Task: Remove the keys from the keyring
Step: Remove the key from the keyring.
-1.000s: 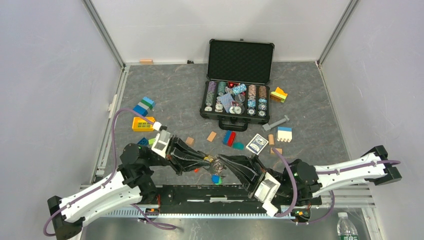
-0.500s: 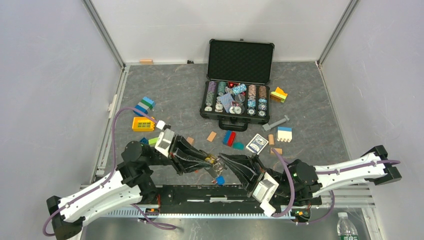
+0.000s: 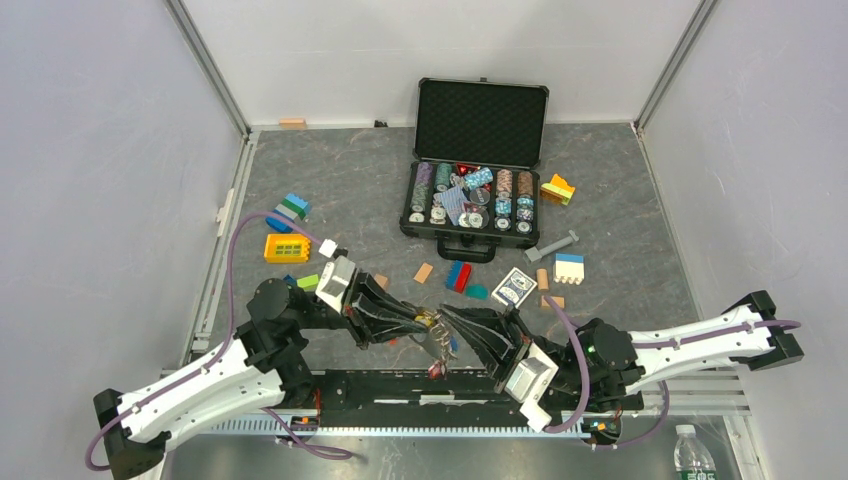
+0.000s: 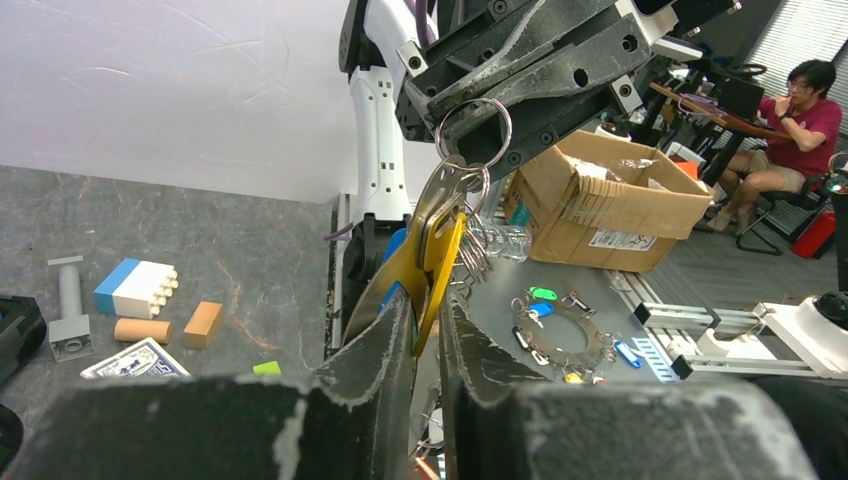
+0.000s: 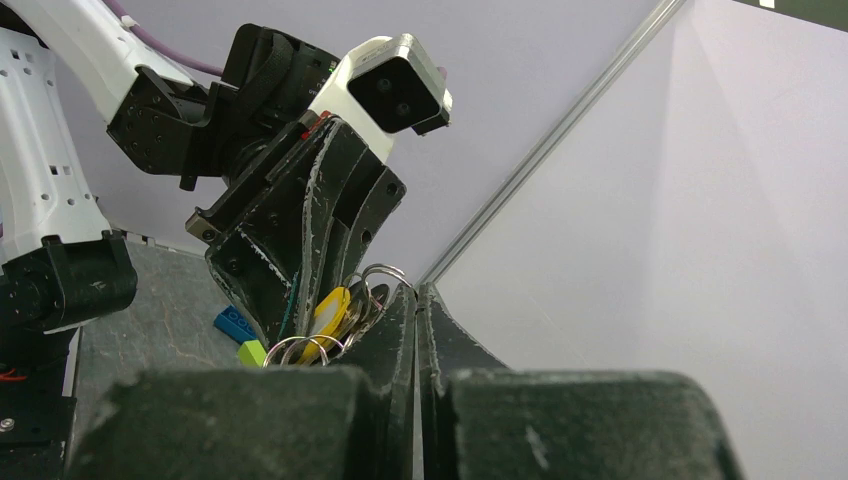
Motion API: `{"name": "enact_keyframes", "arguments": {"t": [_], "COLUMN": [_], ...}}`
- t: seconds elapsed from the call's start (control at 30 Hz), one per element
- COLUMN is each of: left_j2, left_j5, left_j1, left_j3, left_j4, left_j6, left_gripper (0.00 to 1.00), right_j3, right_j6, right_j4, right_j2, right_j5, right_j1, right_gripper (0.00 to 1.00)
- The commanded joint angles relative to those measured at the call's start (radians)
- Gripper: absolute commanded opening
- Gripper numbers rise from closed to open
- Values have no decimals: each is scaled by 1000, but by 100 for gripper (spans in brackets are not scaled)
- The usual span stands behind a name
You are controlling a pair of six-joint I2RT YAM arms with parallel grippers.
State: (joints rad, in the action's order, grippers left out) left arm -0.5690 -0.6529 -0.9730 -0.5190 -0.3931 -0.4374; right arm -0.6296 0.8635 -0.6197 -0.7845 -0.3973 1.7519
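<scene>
The keyring (image 4: 473,132), a thin silver wire ring, is held in the air near the table's front edge. My right gripper (image 3: 447,319) is shut on it, and the ring (image 5: 385,272) shows right at its fingertips. From the ring hang the keys (image 3: 438,352), a bunch of silver blades with coloured heads. My left gripper (image 4: 428,310) meets the bunch from the left and is shut on the yellow key (image 4: 440,255). A blue head shows behind its left finger. A red head (image 3: 436,371) dangles lowest. In the right wrist view the yellow key (image 5: 330,310) sits between the left fingers.
An open black case (image 3: 478,170) of poker chips stands at the back. Toy blocks (image 3: 287,247) lie at the left and more (image 3: 459,276) in the middle, beside a card deck (image 3: 514,288). A black rail (image 3: 420,390) runs along the near edge. A water bottle (image 3: 692,452) stands bottom right.
The left gripper has moved only slightly and stays close to the right gripper's tips. The key bunch now hangs straight down between them, with the red head lowest.
</scene>
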Motion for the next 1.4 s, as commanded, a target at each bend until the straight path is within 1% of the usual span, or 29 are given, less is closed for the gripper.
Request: {"name": "enact_keyframes", "arguments": {"t": [0.0,0.07,0.1,0.13,0.17,0.27,0.47,0.63,0.83,0.97,1.23,1.37], "left_j2": [7,10,12,13,16,21,24,22,54,98,108,94], "left_j5": [-19,-21,-21,-21,-19,-14,-12,-14,17,64,58,32], "left_j1": [-3,-3,-3,-2,-2,-2,-2,-2,-1,-3,-3,-2], "left_j3": [-49,-57,-59,-64,-65,-63,-59,-60,-97,-96,-91,-81], "left_j4": [16,39,51,63,70,73,77,83,248,294,291,240], "left_j6": [49,60,68,73,80,81,80,77,156,189,190,169], "left_gripper": [17,17,20,28,33,38,39,37,41,44,44,42], "right_j3": [-5,-3,-4,-3,-4,-2,-1,2,-1,4,2,3], "right_j6": [12,14,15,17,17,17,15,17,20,20,19,19], "right_j4": [-57,-57,-57,-58,-57,-57,-59,-60,-61,-60,-60,-64], "right_j2": [26,26,26,26,26,27,27,30,33,34,30,30], "right_j5": [-15,-17,-18,-19,-19,-19,-20,-20,-21,-21,-18,-17], "right_j1": [0,1,1,1,1,1,1,1,2,1,1,1], "right_gripper": [0,0,0,0,0,0,0,0,0,0,0,0]}}
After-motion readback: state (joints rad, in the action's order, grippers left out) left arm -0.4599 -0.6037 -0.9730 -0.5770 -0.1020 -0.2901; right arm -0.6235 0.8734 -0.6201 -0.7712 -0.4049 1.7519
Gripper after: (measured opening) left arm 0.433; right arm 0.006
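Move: The yellow tag is still pinched with the metal plate in your left fingertips, its middle roughly 1 cm to the right and 2 cm up, no distance ahead; the red tag dangles some 9 cm below and 2 cm back, 1 cm right. The large ring pinched by the right gripper is about 3 cm right, level fore and aft, 6 cm up. From the right hand the yellow tag lies about 2 cm left, 5 cm down, straight beneath fore and aft. Open the left gripper to about twice its gap to let go of the yellow tag, nearly in place at first, then draw it back to the left, away from the right gripper, by some 2 cm and about 1 cm down, dipping the fingertips and swinging them forward about 5 degrees each. Keep the right gripper shut on its ring and almost still. ##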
